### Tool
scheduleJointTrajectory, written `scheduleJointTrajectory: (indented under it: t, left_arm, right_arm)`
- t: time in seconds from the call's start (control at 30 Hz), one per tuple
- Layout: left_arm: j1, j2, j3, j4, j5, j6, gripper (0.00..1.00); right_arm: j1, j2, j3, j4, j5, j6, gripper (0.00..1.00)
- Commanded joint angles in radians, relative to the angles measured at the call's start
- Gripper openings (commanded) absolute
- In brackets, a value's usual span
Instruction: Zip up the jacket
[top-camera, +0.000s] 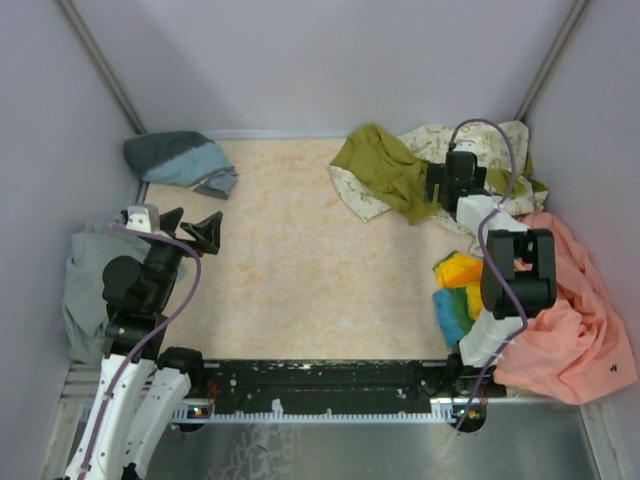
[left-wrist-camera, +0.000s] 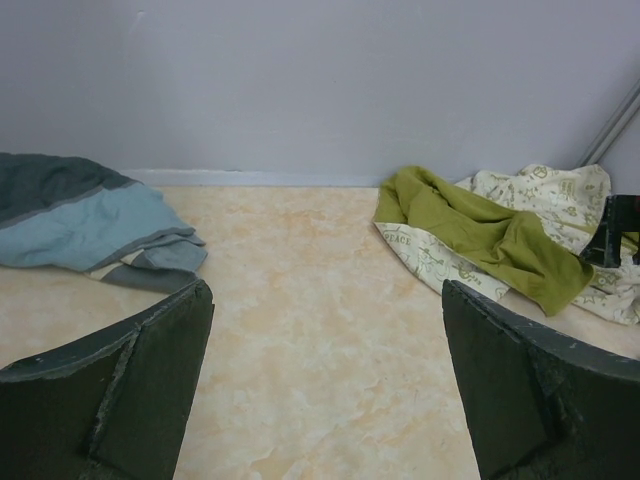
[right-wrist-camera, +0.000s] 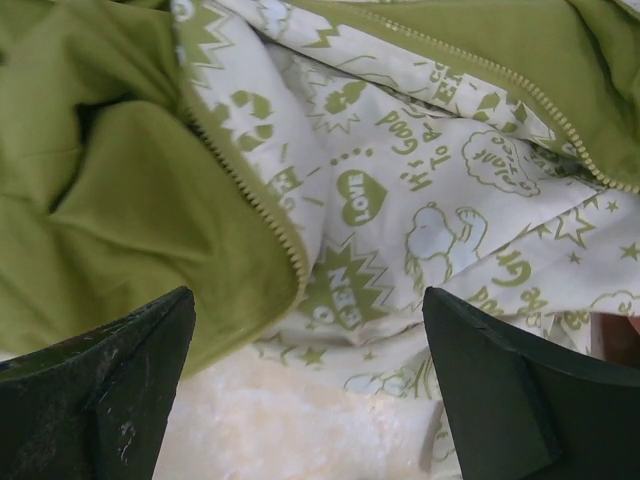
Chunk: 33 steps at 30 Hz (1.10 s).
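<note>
The jacket (top-camera: 385, 170) lies crumpled at the table's far right, cream with olive-green print and its plain olive lining turned out. My right gripper (top-camera: 457, 180) hovers over it, open, with nothing between the fingers. In the right wrist view the jacket (right-wrist-camera: 400, 200) fills the frame; one zipper edge (right-wrist-camera: 270, 215) runs down the middle and another (right-wrist-camera: 520, 90) crosses the upper right, the two apart. My right gripper (right-wrist-camera: 308, 300) hangs just above the fabric's near edge. My left gripper (top-camera: 192, 225) stands open over the table's left side, far from the jacket (left-wrist-camera: 480, 230).
A grey-blue sweatshirt (top-camera: 180, 160) sits at the far left corner. A grey garment (top-camera: 85, 290) hangs off the left edge. A peach-pink garment (top-camera: 570, 320) and a yellow, blue and green cloth (top-camera: 455, 290) lie by the right arm. Walls enclose the table (top-camera: 300, 270).
</note>
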<state>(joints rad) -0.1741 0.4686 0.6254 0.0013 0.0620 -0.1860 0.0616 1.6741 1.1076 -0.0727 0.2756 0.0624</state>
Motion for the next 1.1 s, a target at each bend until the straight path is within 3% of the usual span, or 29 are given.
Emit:
scheduleJointTrajectory:
  t: [0.0,0.23,0.37,0.43,0.6,0.63,1.07]
  left_arm:
    - [0.005,-0.001,-0.007,0.03,0.022,0.003,1.0]
    - [0.005,-0.006,-0.01,0.036,0.047,0.005,1.0]
    - [0.005,-0.003,-0.009,0.037,0.055,0.002,1.0]
    - [0.005,-0.007,-0.011,0.037,0.057,0.003,1.0]
    - [0.005,-0.015,-0.012,0.036,0.056,0.002,1.0]
    - [0.005,-0.016,-0.012,0.038,0.059,0.002,1.0]
    - [0.005,-0.03,-0.017,0.042,0.074,-0.004,1.0]
  right_arm:
    - [-0.045,0.131,0.136,0.002,-0.061,-0.037,0.96]
    - [-0.061,0.309,0.278,-0.12,-0.23,-0.029,0.95]
    - [-0.049,0.362,0.329,-0.168,-0.265,-0.027,0.83]
    - [-0.028,0.378,0.344,-0.172,-0.276,-0.033,0.67]
    - [0.059,0.414,0.409,-0.208,-0.286,-0.024,0.03]
    - [0.087,0.416,0.423,-0.214,-0.299,-0.011,0.0]
    - [0.637,0.462,0.717,-0.166,-0.354,0.241,0.0]
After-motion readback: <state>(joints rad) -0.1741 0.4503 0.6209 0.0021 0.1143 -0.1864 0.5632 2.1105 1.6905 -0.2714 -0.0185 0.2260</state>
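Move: The olive front flap's toothed zipper edge lies about 5 cm ahead of the right gripper, some 2 cm to its left and 9 cm below. The jacket's olive bulk spreads around 14 cm left and 6 cm ahead of this gripper; on the table behind it, the yellow-blue cloth is roughly 22 cm back and 1 cm right. From the left gripper, that zipper edge is about 25 cm ahead, 53 cm right and 29 cm lower. Bring the right gripper down about 8 cm and a little forward onto the olive flap, tipping the open fingers further down, and shut them on the zipper edge. Keeping that pinch, sweep fast to the left some 30 cm, rising about 7 cm and easing slightly back, while the hand turns counter-clockwise, dragging the edge along. ##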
